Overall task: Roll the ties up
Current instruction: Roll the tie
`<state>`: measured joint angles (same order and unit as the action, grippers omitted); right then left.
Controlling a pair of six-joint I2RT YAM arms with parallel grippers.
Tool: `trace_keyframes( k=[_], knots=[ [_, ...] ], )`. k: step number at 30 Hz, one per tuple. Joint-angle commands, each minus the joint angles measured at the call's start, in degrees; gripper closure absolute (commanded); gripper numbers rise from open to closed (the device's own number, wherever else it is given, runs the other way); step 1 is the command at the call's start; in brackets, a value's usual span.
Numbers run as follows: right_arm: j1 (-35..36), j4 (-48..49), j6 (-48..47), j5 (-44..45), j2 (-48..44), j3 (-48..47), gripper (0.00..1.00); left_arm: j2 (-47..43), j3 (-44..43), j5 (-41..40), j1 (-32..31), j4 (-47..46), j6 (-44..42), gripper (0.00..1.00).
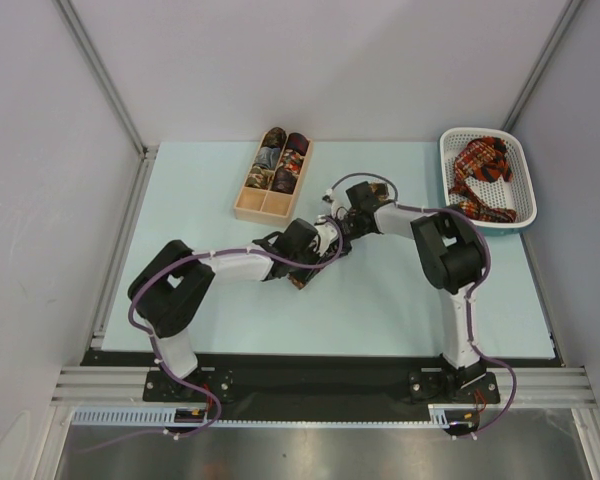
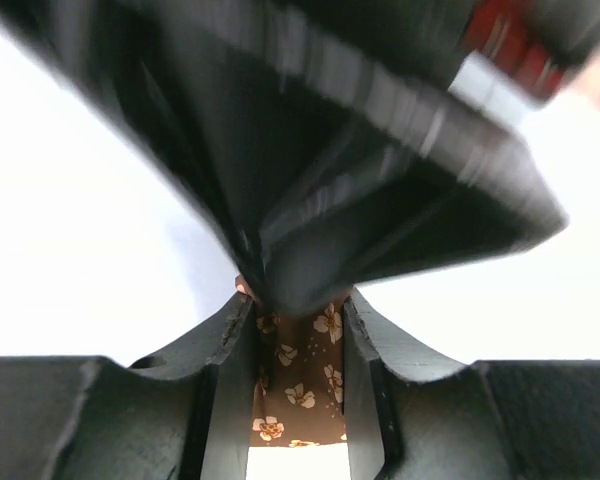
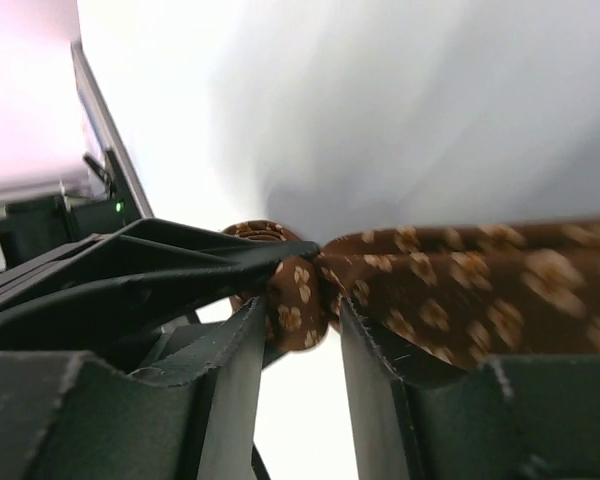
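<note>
A brown tie (image 2: 302, 385) with small pale flowers fills the gap between my left gripper's (image 2: 298, 318) fingers, and that gripper is shut on it. In the right wrist view the same tie (image 3: 450, 300) runs off to the right, and its rolled end (image 3: 298, 300) sits between the parted fingers of my open right gripper (image 3: 302, 310). The left gripper's black fingers (image 3: 180, 265) pinch the fabric there from the left. From above, both grippers meet at the table's middle, left gripper (image 1: 306, 270) and right gripper (image 1: 340, 232), and they hide most of the tie.
A light wooden divided box (image 1: 248, 210) behind the grippers holds several rolled ties (image 1: 285, 160). A white perforated basket (image 1: 450, 150) at the back right holds a red plaid tie (image 1: 480, 175). Frame posts border the table.
</note>
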<state>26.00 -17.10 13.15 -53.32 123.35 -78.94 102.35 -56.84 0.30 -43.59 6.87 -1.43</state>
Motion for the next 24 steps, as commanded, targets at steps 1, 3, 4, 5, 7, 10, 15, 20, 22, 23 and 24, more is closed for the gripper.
trace_keyframes(
  k=[1, 3, 4, 5, 7, 10, 15, 20, 22, 23, 24],
  knots=[
    [-2.4, 3.6, 2.6, 3.8, -5.7, 0.8, 0.57, 2.0, -0.3, -1.3, 0.6, 6.2, 0.5, 0.69],
    [-3.9, 5.5, 4.9, 4.7, -7.9, 2.6, 0.57, 2.2, -0.5, -1.2, 0.6, 6.4, 0.5, 0.69],
    [-4.4, 7.3, 5.6, 5.5, -8.6, 3.8, 0.57, 2.2, -0.5, -1.3, 0.6, 6.6, 0.5, 0.69],
    [-5.4, 8.6, 7.1, 6.3, -11.1, 5.0, 0.57, 2.2, -0.7, -1.3, 0.7, 6.7, 0.5, 0.69],
    [-6.6, 11.8, 8.1, 9.8, -14.2, 10.0, 0.58, 2.7, -1.0, -1.3, 0.7, 7.2, 0.5, 0.69],
    [-8.3, 16.6, 10.4, 15.4, -22.3, 19.8, 0.61, 3.4, -2.0, -0.9, 0.9, 8.1, 0.6, 0.70],
    [-4.7, 23.9, 11.0, 32.0, -38.3, 36.5, 0.61, 4.2, -3.5, -0.7, 0.9, 9.6, 1.1, 0.70],
    [6.0, 26.7, 10.2, 46.0, -55.0, 48.8, 0.59, 5.1, -4.7, -0.7, 0.9, 10.8, 1.1, 0.71],
    [15.4, 27.2, 7.8, 56.7, -60.5, 50.4, 0.60, 5.4, -4.9, 0.0, 0.9, 11.2, 1.1, 0.71],
    [18.7, 27.3, 6.8, 64.4, -61.9, 51.4, 0.61, 5.4, -5.0, 0.8, 1.0, 11.3, 1.0, 0.71],
    [22.3, 27.5, 5.5, 67.7, -62.9, 51.8, 0.63, 5.6, -5.0, 1.2, 1.0, 11.4, 1.1, 0.71]
  ],
)
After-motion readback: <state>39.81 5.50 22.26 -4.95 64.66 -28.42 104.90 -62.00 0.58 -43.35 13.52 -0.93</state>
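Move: The left hand already pinches the rolled near end of the tie, right at its fingertips. For the right hand, fingers open beside it, that roll lies about 2 cm back, 1 cm to the left and 1 cm lower. From the left hand, the tie's flat far end is some 17 cm ahead and 15 cm to the right on the table, and the wooden tray about 19 cm ahead and 9 cm to the left. The right hand, its fingers staying part-open, comes away from the roll by first lifting some 3 cm while going forward and right, then sweeps back about 12 cm past its starting point, rising again as its wrist turns clockwise and tips its fingers from leftward to forward-left, some 45 degrees in all. The left hand meanwhile stays on the table side of the work and keeps its pinch on the folded roll, its wrist tilting only slightly. ##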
